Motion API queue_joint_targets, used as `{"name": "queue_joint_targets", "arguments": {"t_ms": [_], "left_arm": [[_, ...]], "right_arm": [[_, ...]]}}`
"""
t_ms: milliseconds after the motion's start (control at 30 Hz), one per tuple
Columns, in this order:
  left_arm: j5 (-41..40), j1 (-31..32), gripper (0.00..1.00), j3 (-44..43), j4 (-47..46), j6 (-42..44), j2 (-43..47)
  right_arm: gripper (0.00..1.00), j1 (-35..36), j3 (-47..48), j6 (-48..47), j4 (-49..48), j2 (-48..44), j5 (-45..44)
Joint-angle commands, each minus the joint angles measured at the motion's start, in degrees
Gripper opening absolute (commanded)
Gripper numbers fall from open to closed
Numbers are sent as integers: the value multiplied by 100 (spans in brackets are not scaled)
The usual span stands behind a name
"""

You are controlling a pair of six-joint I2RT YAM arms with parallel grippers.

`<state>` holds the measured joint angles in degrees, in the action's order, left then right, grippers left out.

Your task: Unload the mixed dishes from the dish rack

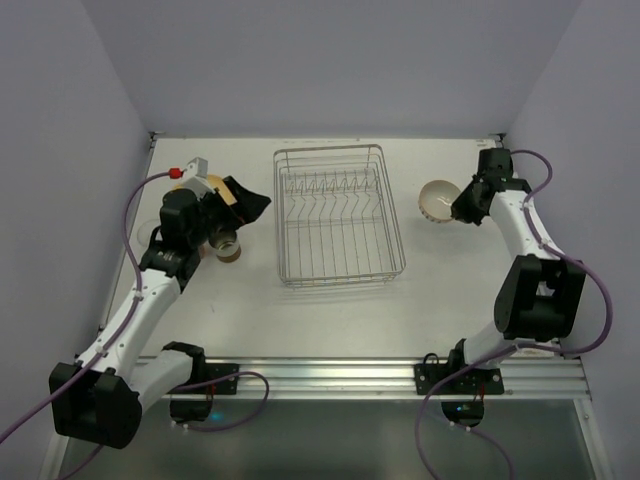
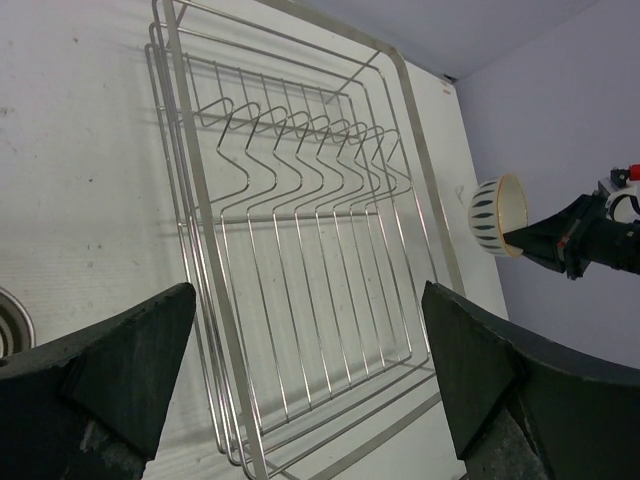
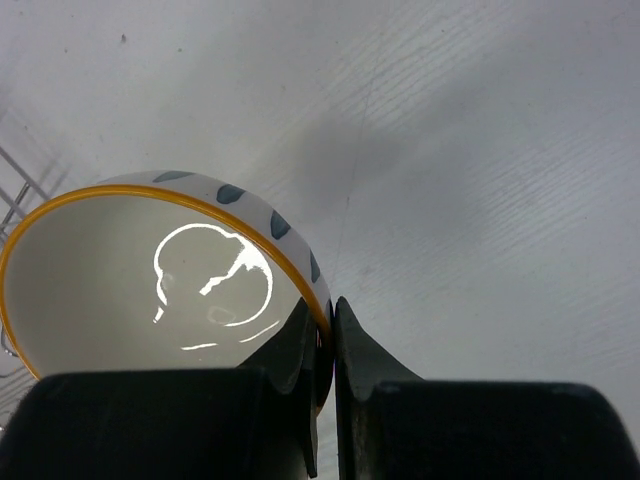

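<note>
The dish rack [image 1: 340, 215], a silver wire basket, stands in the middle of the table with nothing in it; the left wrist view shows its bare prongs [image 2: 300, 250]. My right gripper [image 1: 462, 207] is shut on the rim of a white bowl [image 1: 437, 200] with dark marks and an orange edge, held tilted just right of the rack. Close up, the fingers [image 3: 330, 330] pinch the bowl's wall [image 3: 130, 290]. My left gripper [image 1: 250, 200] stands open and holds nothing, left of the rack, facing it [image 2: 305, 380]. The bowl [image 2: 497, 213] shows beyond the rack.
Under my left arm are a yellow-orange plate [image 1: 215, 188] and a brown-and-cream cup [image 1: 228, 248] standing upright. A round rim [image 2: 8, 320] shows at the left edge of the left wrist view. Walls close in the table on three sides.
</note>
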<state>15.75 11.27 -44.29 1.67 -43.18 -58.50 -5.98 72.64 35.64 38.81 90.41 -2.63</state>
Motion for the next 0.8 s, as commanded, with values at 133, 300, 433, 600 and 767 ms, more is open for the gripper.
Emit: {"name": "queue_joint_targets", "arguments": {"t_ms": [133,300,433,600,767], "left_arm": [[-19,-46,100,131,167,240,190],[-2,-46,100,245,211,336,269],[-10,-46,100,377,263,415,436],[-116,-46,100,387,439,433,620],[-133,-46,100,299,571,442,752]], "right_arm": [[0,-70,-31,409,-488,284,-282],[0,-114,-197,497,-681,512,-142],[0,-123,-277,532,-866,749,-18],[0,-123,-224,532,-962,1048,202],[0,-123,-224,497,-1024,1215,228]]}}
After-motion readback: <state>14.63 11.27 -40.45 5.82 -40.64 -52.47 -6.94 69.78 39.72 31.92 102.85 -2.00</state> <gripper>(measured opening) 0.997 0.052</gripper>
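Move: The right gripper already holds the bowl pinched at its rim. The bare table spot for it lies about 5 cm ahead of that hand, 4 cm to its left and some 14 cm below. The empty dish rack's middle is roughly 28 cm to the hand's left, 7 cm ahead and 10 cm lower. From the left hand, that spot is some 45 cm to the right, 10 cm ahead and 25 cm down. Lower the right gripper almost straight down, about 8.5 cm, bringing the bowl towards the bare table to the right of the rack; keep the fingers shut on its rim and tip them a little under 10 degrees nearer to vertical. Meanwhile ease the open, empty left gripper back about 2.5 cm and slightly down. ##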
